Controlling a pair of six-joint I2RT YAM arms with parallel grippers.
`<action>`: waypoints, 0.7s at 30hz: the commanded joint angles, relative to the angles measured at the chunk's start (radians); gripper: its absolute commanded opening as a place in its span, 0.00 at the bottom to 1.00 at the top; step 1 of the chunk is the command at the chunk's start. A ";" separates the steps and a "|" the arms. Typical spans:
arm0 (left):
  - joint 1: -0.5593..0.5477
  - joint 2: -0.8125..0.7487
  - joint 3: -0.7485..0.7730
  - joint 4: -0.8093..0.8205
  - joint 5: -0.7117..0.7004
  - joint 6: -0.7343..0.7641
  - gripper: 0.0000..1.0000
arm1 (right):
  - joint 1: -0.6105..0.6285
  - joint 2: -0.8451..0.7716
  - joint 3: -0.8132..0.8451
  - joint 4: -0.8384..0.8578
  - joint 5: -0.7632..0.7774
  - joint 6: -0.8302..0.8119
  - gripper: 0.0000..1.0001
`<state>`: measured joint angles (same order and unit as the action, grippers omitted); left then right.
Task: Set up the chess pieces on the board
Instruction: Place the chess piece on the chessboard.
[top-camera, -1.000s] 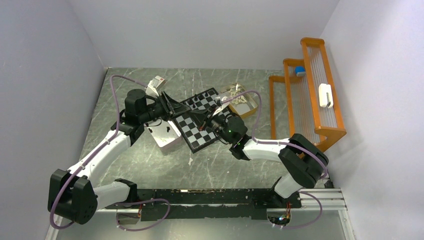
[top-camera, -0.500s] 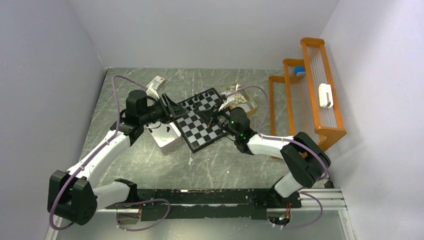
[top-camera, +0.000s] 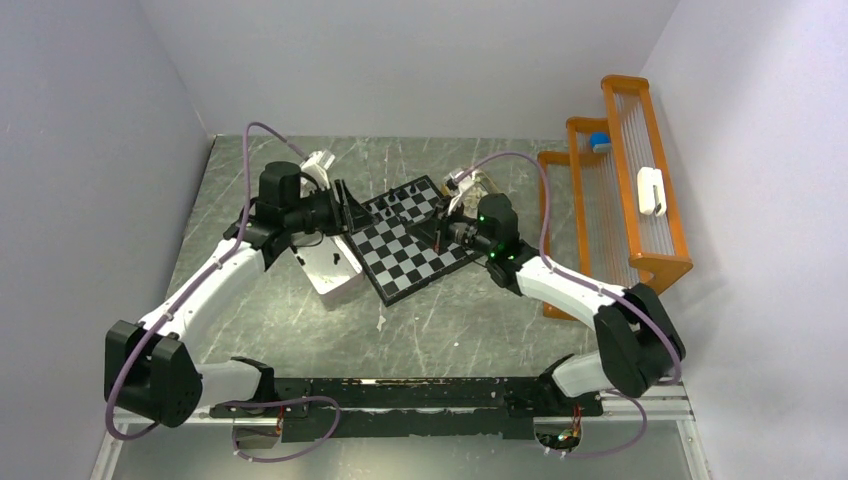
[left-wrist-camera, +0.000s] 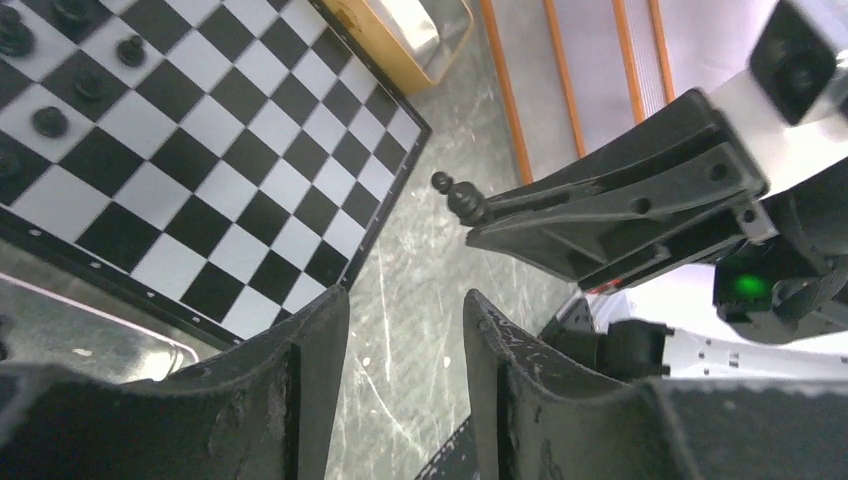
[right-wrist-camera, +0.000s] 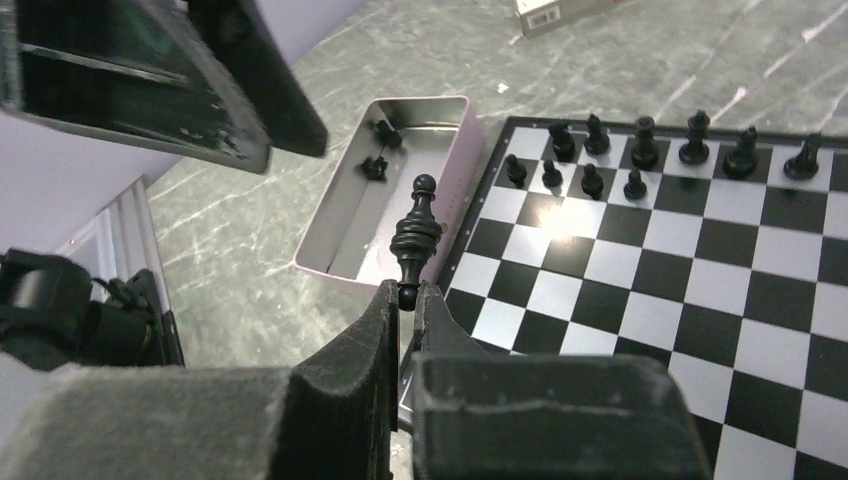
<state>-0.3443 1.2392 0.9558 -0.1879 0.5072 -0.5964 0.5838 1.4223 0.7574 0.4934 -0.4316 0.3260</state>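
My right gripper (right-wrist-camera: 408, 292) is shut on the head of a black chess piece (right-wrist-camera: 416, 235), with a second piece stuck to it base to base, and holds them in the air over the middle of the board (right-wrist-camera: 700, 280). Seen from above, that gripper (top-camera: 440, 233) hangs over the board's (top-camera: 400, 265) right side. Several black chess pieces (right-wrist-camera: 645, 145) stand in the board's far rows (top-camera: 405, 195). My left gripper (left-wrist-camera: 405, 320) is open and holds nothing. It hovers at the board's left edge (top-camera: 352, 208), facing the held pieces (left-wrist-camera: 455, 197).
A white box (top-camera: 330, 270) left of the board holds two black pieces (right-wrist-camera: 378, 150). A tan tray (left-wrist-camera: 425, 35) sits beyond the board's right corner, and an orange rack (top-camera: 610, 190) stands along the right wall. A small red-and-white carton (top-camera: 318, 165) lies behind my left gripper.
My right gripper has drawn away to the right across the board with the black pieces. My left gripper's jaws have widened, and it has shifted slightly back.
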 joint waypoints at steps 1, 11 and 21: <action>-0.005 0.016 0.004 0.071 0.193 -0.006 0.52 | -0.002 -0.088 -0.029 -0.013 -0.072 -0.089 0.00; -0.005 0.022 -0.158 0.483 0.340 -0.357 0.56 | 0.000 -0.118 -0.080 0.134 -0.139 -0.025 0.00; -0.005 0.052 -0.147 0.456 0.343 -0.356 0.52 | 0.000 -0.105 -0.077 0.148 -0.177 -0.006 0.00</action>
<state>-0.3443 1.2720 0.7883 0.2279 0.8154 -0.9337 0.5838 1.3209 0.6838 0.5953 -0.5747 0.3061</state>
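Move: The black chess piece sticks out of the right hand's closed fingertips, about 8 cm to the right of the half-open left hand, level with it fore and aft and some 3 cm lower. From the left hand, the board's middle is about 9 cm right, 3 ahead; the pieces already set, 5 right, 12 ahead; the pink tray, 9 left, 3 back; all some 20 cm below. From the right hand, the left fingertips are about 10 cm left, level fore and aft, and 3 higher. Still pinching the chess piece by one end, the right hand draws it back and up over the board, roughly 3 cm each way. The left hand, its fingers staying about half open, closes in on the piece from the left, going right and back some 5 cm and rising slightly, while its wrist turns about 20 degrees, bringing the fingers nearer to level and pointing more to the right. ##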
